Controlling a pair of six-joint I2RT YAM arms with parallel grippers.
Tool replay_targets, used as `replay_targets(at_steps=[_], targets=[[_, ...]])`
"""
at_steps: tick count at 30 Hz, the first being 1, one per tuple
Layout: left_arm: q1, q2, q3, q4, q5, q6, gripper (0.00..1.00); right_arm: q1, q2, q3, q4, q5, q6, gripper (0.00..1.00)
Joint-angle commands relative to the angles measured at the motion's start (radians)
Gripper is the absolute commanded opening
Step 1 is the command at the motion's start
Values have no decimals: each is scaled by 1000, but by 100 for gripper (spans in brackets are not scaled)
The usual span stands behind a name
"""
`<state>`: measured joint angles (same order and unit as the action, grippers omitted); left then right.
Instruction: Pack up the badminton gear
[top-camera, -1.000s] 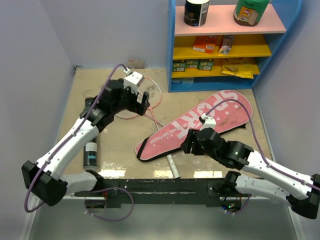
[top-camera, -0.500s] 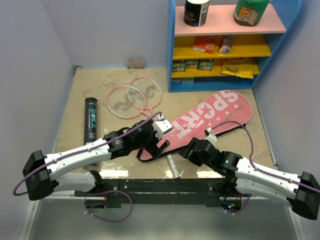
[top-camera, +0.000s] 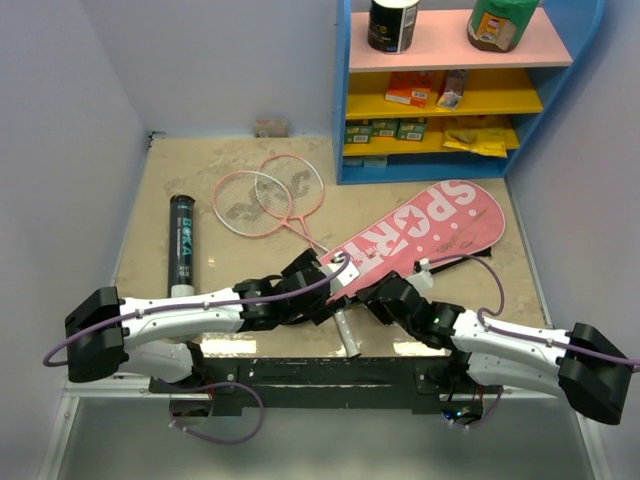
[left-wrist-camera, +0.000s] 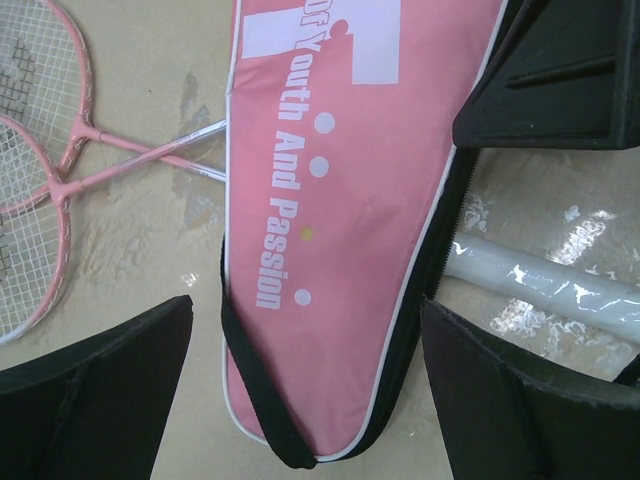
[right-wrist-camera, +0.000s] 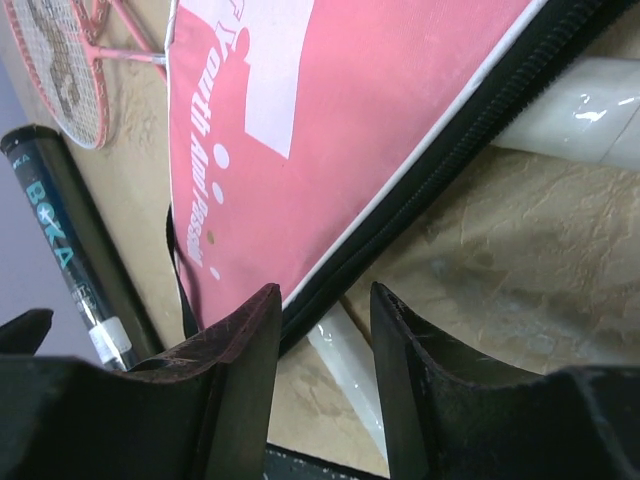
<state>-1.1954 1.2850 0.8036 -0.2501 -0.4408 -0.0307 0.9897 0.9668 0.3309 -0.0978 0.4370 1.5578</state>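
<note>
The pink bag (top-camera: 420, 235) lettered "SPORT" lies flat on the table, its narrow end towards the arms. My left gripper (top-camera: 322, 292) hangs open over that narrow end. In the left wrist view the bag (left-wrist-camera: 330, 200) with its black strap lies between the wide-spread fingers (left-wrist-camera: 100, 390), touching neither. My right gripper (top-camera: 372, 290) is low at the bag's near edge. In the right wrist view its jaws (right-wrist-camera: 322, 340) stand partly apart, with the black zipper edge (right-wrist-camera: 420, 190) just beyond the tips. Two pink rackets (top-camera: 265, 195) lie crossed at the back, the black tube (top-camera: 182, 245) at the left.
A blue shelf unit (top-camera: 450, 90) with boxes and jars stands at the back right. A white rod (top-camera: 345, 330) lies on the table beside the bag's narrow end, under both grippers. Walls close in the left and right sides.
My left arm swung from above the rackets down to the bag's narrow end. The right gripper sank lower at the bag's near edge, and its jaws narrowed.
</note>
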Motion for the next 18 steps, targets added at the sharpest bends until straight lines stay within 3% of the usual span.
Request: replay_targets(at_steps=[1,12,16,18], targets=[[-10,-18,-12,75,-75,17,100,-29,48,20,89,55,31,44],[-15,-7,-18,75,-78,23,100,-167,99,13,179,-3,-38,37],[-26,-7,-24,78,-81,25,100,-181,150,31,205,-15,-57,17],[-33,-7,-26,83,-79,26,100,-184,176,51,207,-18,-76,13]])
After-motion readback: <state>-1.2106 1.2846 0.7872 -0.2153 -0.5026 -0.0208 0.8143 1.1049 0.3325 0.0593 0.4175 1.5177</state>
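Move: The bag's zipper, on its near edge, lies about 3 cm ahead of my right fingertips, 1 cm to their right and 2 cm lower. One racket handle sticks out some 10 cm back and 6 cm to the left of that hand. The other handle lies about 2 cm ahead and 9 cm to its right, partly under the bag. From my left hand the zipper spot is roughly 13 cm right, 4 cm ahead and 7 cm down. I drive my right fingertips forward against the bag's zipped edge, going about 5 cm out and drifting some 2 cm to my right, and sink a little at the end. My hand turns slightly clockwise as it goes, and my half-open fingers narrow over the zipper until they are nearly shut. ##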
